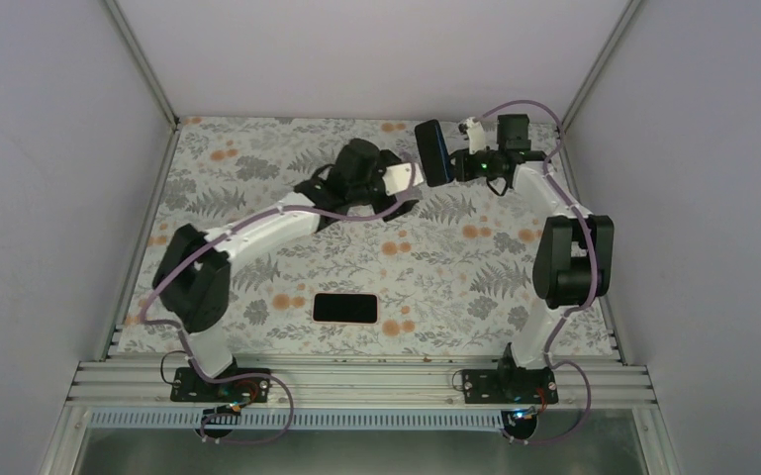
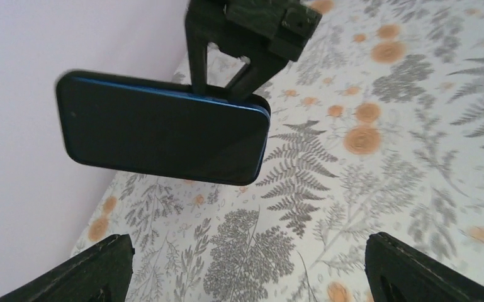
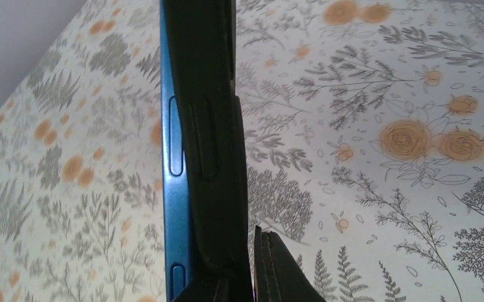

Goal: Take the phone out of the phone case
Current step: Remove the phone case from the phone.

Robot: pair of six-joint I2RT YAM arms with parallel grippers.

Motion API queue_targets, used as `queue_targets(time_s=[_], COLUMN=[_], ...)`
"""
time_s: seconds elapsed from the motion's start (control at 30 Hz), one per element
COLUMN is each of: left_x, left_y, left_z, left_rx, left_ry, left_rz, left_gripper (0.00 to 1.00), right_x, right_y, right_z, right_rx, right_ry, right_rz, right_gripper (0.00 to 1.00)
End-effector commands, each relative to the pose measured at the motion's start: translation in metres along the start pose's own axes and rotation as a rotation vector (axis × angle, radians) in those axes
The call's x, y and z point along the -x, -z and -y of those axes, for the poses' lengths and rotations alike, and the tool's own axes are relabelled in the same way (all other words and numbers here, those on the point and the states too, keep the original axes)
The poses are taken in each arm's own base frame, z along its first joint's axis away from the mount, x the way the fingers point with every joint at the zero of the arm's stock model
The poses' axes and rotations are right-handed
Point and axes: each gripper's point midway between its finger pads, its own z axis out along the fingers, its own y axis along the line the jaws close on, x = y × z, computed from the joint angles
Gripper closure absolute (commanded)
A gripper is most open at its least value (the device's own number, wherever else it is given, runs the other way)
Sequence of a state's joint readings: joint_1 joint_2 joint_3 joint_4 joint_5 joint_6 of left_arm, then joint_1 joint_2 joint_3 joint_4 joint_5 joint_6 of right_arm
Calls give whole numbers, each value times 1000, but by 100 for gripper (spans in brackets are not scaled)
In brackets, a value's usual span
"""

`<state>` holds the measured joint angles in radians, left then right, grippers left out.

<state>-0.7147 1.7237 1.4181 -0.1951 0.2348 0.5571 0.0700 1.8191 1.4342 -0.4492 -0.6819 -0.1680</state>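
Note:
My right gripper [image 1: 458, 158] is shut on the phone [image 1: 433, 153] and holds it on edge above the far middle of the table. In the left wrist view the phone [image 2: 163, 135] shows a glossy dark face and a thin blue rim, with the right gripper's fingers [image 2: 252, 44] pinching its top edge. In the right wrist view a blue side edge [image 3: 176, 189] with button slots lies beside a black layer [image 3: 211, 126] with a moulded button bump, both between my right gripper's [image 3: 245, 283] jaws. My left gripper [image 1: 408, 195] is open and empty just left of the phone, apart from it, as the left wrist view [image 2: 252, 277] shows. A salmon-pink rim shows around the black slab on the table in the top view.
A black slab [image 1: 346, 308] lies flat on the floral tablecloth [image 1: 257, 178] near the front middle. Grey walls close in the table at the back and both sides, and the phone hangs close to the back wall.

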Motion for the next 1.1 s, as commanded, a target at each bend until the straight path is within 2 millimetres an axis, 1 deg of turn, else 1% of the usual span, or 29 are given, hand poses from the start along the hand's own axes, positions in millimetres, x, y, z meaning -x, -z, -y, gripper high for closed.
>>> queue_targets(time_s=[0.0,0.13,0.23,0.3,0.37,0.63,0.83,1.07], left_x=[4,2,9,5,3,-8,-18,-24], left_y=[-37,-61,-80,-91,-98,-112,-107,-107], left_z=[-22,-26,-26,-27,-29,-33,-43,-56], left_rx=[222,294,296,310,316,345,423,507], left_ry=[48,133,188,205,222,249,235,220], left_rz=[61,102,111,95,84,54,33,16], left_gripper=[8,6,6,6,6,6,6,7], right_x=[45,47,50,53,54,48,46,48], right_y=[-3,-4,1,1,2,-1,0,-3], right_z=[-2,-3,-7,-12,-15,-19,-20,-30], right_rx=[24,-11,-31,-25,-20,-6,-7,26], right_ry=[-88,-107,-111,-103,-99,-100,-91,-88], right_rz=[141,193,235,241,244,243,236,229], right_gripper=[96,96,96,96,96,96,96,96])
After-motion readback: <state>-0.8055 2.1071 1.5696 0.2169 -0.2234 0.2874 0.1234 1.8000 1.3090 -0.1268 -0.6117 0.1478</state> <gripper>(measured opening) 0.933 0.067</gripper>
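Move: The phone in its dark case is already held up in the air by my right hand, its middle about 3 cm ahead, 3 cm left and 2 cm below those fingers. From my empty, open left hand, the middle of that cased phone lies roughly 12 cm ahead, 7 cm to the right and 3 cm lower. The right gripper's fingertips are some 9 cm ahead and 10 cm right of my left hand, almost level with it. I swing my left hand, fingers wide open, forward and down to the right, about 12 cm in all, to the near lower corner of the raised phone, easing the last part straight forward while the wrist turns some 25 degrees counter-clockwise. My right hand keeps its pinch on the phone's edge, advances about 2 cm and slightly left, turns about 10 degrees clockwise, then holds still. ##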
